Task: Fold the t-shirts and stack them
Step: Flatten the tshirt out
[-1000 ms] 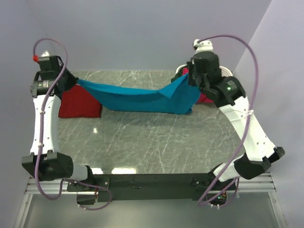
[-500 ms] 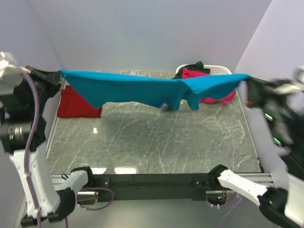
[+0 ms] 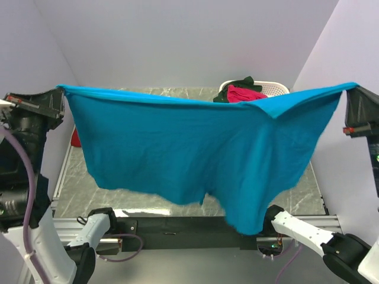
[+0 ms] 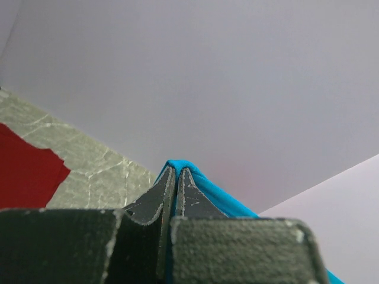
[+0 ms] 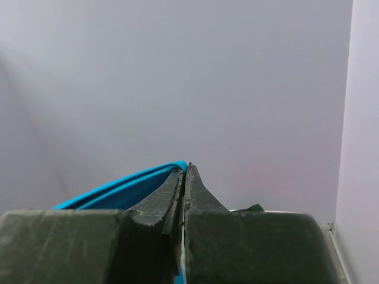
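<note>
The teal-blue t-shirt (image 3: 195,154) hangs spread wide in the air, high above the table, stretched between both arms. My left gripper (image 3: 60,99) is shut on its left top corner, and my right gripper (image 3: 349,96) is shut on its right top corner. Teal cloth (image 4: 208,193) wraps the left gripper (image 4: 176,171) tips in the left wrist view. In the right wrist view teal cloth (image 5: 118,186) runs left from the closed right gripper (image 5: 185,168). A dark red t-shirt (image 4: 23,177) lies on the table at the left, mostly hidden behind the teal one (image 3: 74,137).
A white slatted basket (image 3: 273,89) stands at the back right, holding a bright pink shirt (image 3: 244,93) and a dark green one (image 3: 240,83). The marble tabletop (image 3: 71,183) shows only around the edges of the teal t-shirt. Plain walls close in at the back and both sides.
Both arms rose and swung outward and toward the camera, lifting the teal t-shirt off the table. It now hangs as a full sheet and hides most of the table.
</note>
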`<control>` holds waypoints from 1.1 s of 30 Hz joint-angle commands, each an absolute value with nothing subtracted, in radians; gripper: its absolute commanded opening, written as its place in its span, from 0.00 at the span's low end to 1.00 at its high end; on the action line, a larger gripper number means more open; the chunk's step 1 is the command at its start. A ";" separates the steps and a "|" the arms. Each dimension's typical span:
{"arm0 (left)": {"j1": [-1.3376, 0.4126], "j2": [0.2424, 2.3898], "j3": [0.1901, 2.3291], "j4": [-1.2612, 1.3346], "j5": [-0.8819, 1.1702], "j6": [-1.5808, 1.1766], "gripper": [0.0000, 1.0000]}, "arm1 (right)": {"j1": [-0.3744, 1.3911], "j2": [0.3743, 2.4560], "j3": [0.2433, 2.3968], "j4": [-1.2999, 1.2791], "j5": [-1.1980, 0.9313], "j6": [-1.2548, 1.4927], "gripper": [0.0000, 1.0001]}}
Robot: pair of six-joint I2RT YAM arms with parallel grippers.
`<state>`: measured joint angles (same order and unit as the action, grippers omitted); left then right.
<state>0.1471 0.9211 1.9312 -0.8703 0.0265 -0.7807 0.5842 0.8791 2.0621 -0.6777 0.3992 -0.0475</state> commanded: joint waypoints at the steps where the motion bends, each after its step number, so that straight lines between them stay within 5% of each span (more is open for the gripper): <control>1: 0.150 0.940 1.841 -0.758 0.047 -0.796 0.01 | 0.580 0.930 2.039 -0.583 0.437 -0.113 0.00; 12: 0.129 1.150 1.580 -0.569 0.229 -0.756 0.01 | 0.539 1.155 1.750 -0.471 0.424 -0.157 0.00; 22: 0.083 1.439 2.043 -0.557 0.278 -0.698 0.01 | 0.474 1.423 2.127 -0.529 0.328 -0.156 0.00; 33: 0.084 1.299 1.990 -0.524 0.309 -0.698 0.01 | 0.480 1.269 2.129 -0.534 0.298 -0.170 0.00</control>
<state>0.0837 1.3678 2.0068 -0.5503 0.3065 -0.7185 0.4816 1.3659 2.1670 -0.5781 0.3130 -0.1623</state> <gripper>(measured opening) 0.031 0.011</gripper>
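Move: The blue t-shirt is already held stretched high between the hands: its middle hangs about level in reach with the left hand, some 31 cm to its right and 15 below, and some 31 cm left of the right hand, 18 below. The folded red t-shirt lies about 25 cm ahead of the left hand, 9 to its left; the basket is about 38 cm ahead of the right hand, 4 to its right, both well over 50 cm below. Still gripping the blue t-shirt, both hands whip about 25 cm forward and down, then back up some 15. ##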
